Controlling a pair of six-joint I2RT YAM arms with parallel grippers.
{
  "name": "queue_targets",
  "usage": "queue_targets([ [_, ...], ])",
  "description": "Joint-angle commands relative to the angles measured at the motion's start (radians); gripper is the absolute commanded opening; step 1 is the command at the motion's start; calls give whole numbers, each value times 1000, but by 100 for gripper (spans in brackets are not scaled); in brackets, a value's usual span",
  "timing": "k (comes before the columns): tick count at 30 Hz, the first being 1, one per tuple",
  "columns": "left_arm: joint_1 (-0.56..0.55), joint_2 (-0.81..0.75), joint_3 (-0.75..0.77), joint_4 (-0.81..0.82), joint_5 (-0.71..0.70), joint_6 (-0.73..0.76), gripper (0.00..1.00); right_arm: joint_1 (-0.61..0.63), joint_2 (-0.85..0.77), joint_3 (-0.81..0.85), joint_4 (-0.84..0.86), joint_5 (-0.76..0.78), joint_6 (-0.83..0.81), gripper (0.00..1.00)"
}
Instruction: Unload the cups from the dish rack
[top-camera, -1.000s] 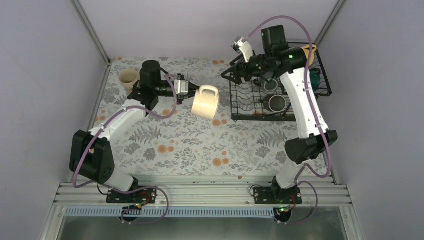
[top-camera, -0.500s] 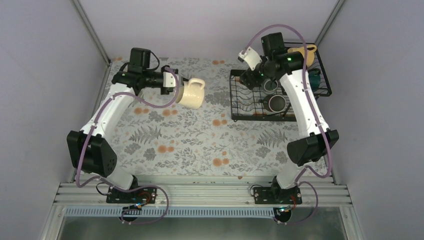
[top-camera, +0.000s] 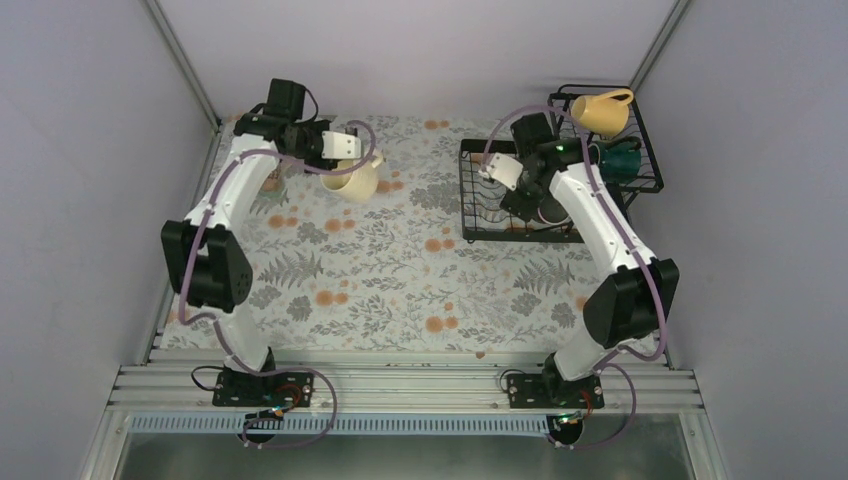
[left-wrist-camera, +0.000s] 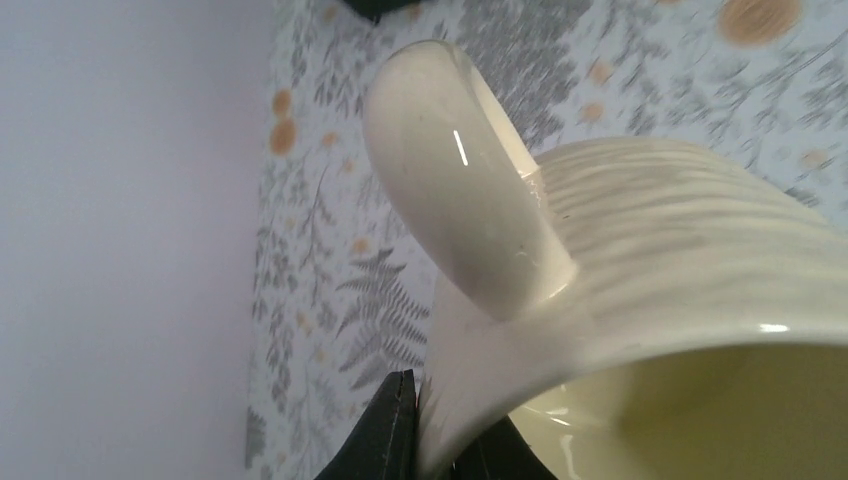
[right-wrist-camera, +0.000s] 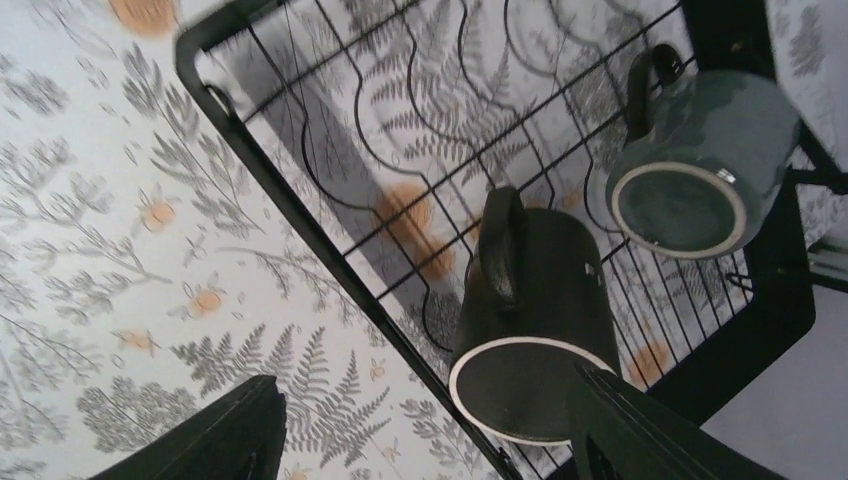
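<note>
My left gripper (top-camera: 345, 160) is shut on the rim of a cream mug (top-camera: 352, 180) and holds it low over the back left of the table. In the left wrist view the pads (left-wrist-camera: 395, 430) pinch the mug's wall (left-wrist-camera: 680, 260) just below its handle. My right gripper (right-wrist-camera: 430, 440) stands open over the flat tray of the black wire dish rack (top-camera: 480, 235). An upside-down black mug (right-wrist-camera: 530, 310) lies partly between its fingers, untouched. A dark grey-green mug (right-wrist-camera: 700, 160) stands inverted beside it. A yellow mug (top-camera: 600, 112) and a teal mug (top-camera: 622, 160) sit on the raised tier.
A floral cloth (top-camera: 400, 280) covers the table. Grey enclosure walls (top-camera: 100, 150) stand close on the left, the right and at the back. The left wall is a short way from the held mug. A metal rail (top-camera: 400, 385) runs along the near edge by the arm bases.
The left arm swung the cream mug from the table's middle toward the back left and lowered it. The right gripper came down from above the rack's back to the black mug, its jaws narrowing slightly.
</note>
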Motion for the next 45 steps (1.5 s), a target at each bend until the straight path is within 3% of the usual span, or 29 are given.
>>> queue_targets([
  [1,9,111,203,-108,-115,18,2,-2,-6,-57,75,109,-65,73],
  [11,29,328,423,-155,-308,53,2,9,12,-186,180,246,-126,68],
  [21,37,487,612,-200,-342,38,3,19,34,-249,321,326,-277,58],
  [28,28,611,779,-315,-390,51,3,20,147,-256,355,368,-296,53],
  [45,29,684,787,-275,-435,104,2,19,254,-256,427,415,-277,44],
])
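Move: The left hand already holds the cream cup by its rim; the free table spot it is headed for lies about 10 cm ahead, 6 cm to its left and 22 cm below, with the printed cup about 13 cm ahead and 23 cm left. The black cup on the rack is 6 cm ahead of the right hand, 6 cm to its right and 16 cm below; the grey-green cup stands some 8 cm beyond it, and the teal cup, nearly at hand height, is 7 cm ahead and 15 cm right. The left hand keeps its pinch on the cream cup's rim and carries it forward and down about 12 cm each, drifting left towards the printed cup's side as the fingers swing steeper, then nearly stops just above or on the table. The right hand sinks about 12 cm, forward and right, onto the black cup's handle, tilting some 25 degrees so its fingers point rightward as they narrow to about half open around the handle, not yet gripping. ##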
